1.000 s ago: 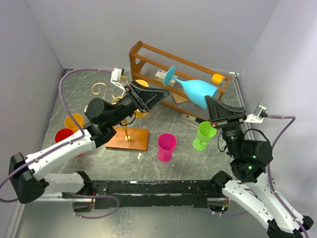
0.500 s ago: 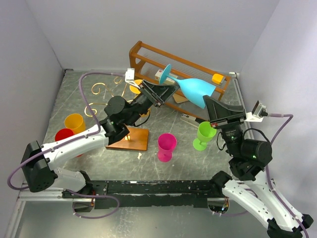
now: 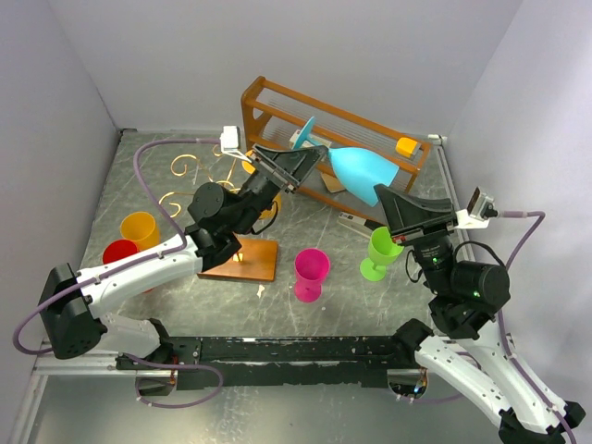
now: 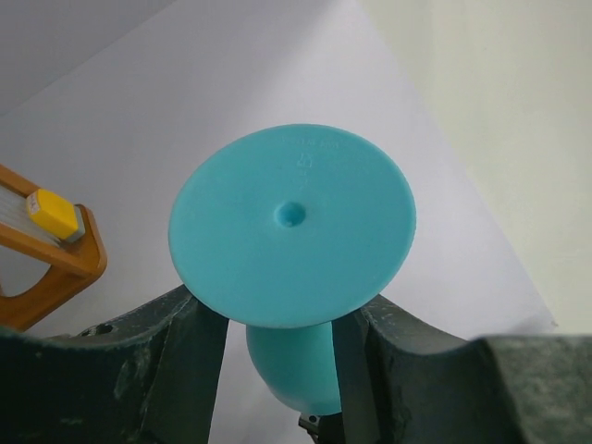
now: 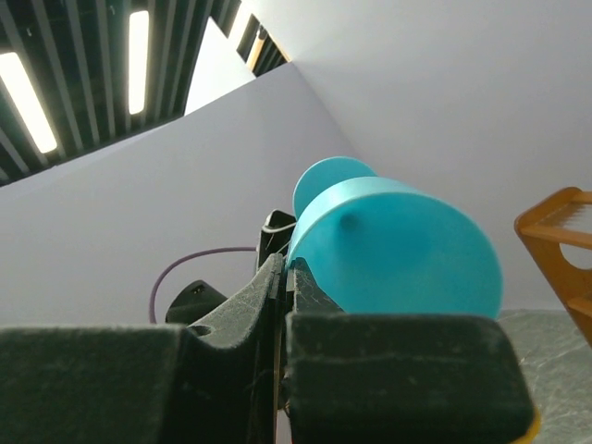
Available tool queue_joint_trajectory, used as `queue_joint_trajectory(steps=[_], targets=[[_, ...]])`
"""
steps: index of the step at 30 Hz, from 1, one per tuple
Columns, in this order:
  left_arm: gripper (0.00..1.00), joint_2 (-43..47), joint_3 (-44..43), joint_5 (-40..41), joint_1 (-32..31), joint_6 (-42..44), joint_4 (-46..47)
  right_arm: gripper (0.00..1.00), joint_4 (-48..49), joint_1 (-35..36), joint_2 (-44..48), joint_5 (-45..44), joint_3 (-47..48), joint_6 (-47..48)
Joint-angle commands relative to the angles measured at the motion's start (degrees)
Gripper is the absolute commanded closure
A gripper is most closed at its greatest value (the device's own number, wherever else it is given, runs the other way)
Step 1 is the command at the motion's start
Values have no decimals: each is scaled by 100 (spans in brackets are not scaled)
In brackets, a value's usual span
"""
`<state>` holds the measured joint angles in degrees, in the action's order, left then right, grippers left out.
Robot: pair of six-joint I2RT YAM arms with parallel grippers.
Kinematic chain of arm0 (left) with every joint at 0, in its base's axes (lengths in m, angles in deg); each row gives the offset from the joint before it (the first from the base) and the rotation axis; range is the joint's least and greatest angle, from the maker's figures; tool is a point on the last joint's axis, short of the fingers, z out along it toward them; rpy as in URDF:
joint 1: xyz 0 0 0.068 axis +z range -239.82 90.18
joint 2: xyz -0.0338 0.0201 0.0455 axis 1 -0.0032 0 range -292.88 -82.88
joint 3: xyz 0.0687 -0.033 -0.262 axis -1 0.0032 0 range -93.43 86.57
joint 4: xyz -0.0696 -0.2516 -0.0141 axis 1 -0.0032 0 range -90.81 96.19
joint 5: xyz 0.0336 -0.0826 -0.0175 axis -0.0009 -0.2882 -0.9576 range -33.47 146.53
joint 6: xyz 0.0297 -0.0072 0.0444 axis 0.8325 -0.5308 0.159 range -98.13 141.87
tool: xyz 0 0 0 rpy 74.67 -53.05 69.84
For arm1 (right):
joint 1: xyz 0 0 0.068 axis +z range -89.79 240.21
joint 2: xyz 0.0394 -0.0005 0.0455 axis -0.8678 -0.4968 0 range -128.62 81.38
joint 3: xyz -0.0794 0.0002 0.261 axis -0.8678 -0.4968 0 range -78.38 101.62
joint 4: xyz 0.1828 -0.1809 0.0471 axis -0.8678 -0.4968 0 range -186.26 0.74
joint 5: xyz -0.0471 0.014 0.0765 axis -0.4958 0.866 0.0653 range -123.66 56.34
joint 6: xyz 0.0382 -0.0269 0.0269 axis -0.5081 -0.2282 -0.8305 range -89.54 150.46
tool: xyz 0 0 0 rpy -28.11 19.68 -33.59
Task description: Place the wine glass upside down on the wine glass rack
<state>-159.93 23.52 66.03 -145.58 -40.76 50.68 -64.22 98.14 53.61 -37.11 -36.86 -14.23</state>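
The blue wine glass hangs on its side in mid-air in front of the wooden shelf, foot toward the left. My right gripper is shut on the rim of its bowl; the right wrist view shows the bowl just past the pinched fingertips. My left gripper is open, its fingers on either side of the stem just behind the round foot. The stem itself is hidden behind the foot. The gold wire wine glass rack stands on its wooden base at the left, below my left arm.
A brown wooden shelf with a yellow block stands at the back. On the table are a pink cup, a green glass, an orange cup and a red cup. Walls close in on both sides.
My left arm has swung right and up until its open fingers straddle the glass's stem. The right gripper has carried the glass slightly left, still pinching the rim.
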Motion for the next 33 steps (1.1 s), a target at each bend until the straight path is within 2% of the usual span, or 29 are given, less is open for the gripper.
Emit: queue_joint_trajectory(steps=[1, 10, 15, 20, 27, 28, 33], targets=[[45, 47, -57, 164, -39, -12, 439, 100, -4, 5, -20, 423, -3, -87], [56, -89, -155, 83, -39, -43, 653, 100, -57, 4, -118, 881, -3, -209], [69, -74, -161, 2, -40, -15, 718, 100, -171, 9, -114, 891, -70, -314], [91, -14, -177, -10, -40, 85, 600, 100, -286, 4, -106, 871, -89, -367], [93, 99, -283, -264, -46, 526, 393, 100, -1004, 4, -66, 599, 150, -358], [93, 133, -272, -296, -40, 631, 375, 97, -1174, 8, -62, 539, 222, -357], [93, 430, -101, -272, -39, 1250, 135, 63, -2052, 4, 47, 312, 546, -326]])
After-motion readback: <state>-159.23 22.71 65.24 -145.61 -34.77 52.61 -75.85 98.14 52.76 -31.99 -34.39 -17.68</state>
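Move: Between the left hand's open fingers lies the stem of the blue wine glass; its middle is about 4 cm to that hand's right, 3 cm back and 2 cm lower. The wine glass rack stands some 17 cm to the left hand's left, about level ahead and 27 cm below. From the right hand, already pinching the rim, the blue glass's middle is 5 cm ahead, 4 cm left and 3 cm above; the green glass stands 3 cm ahead, 6 cm right and 32 cm below. Closing on the stem just below the foot, the left hand lifts about 2 cm and shuts its fingers from half open to nearly closed. The right hand, still pinching the rim, carries it some 2 cm to the left and 3 cm down, tipping its fingertips slightly lower, and only when the left has its grip starts opening its fingers about the rim, to roughly a quarter. ##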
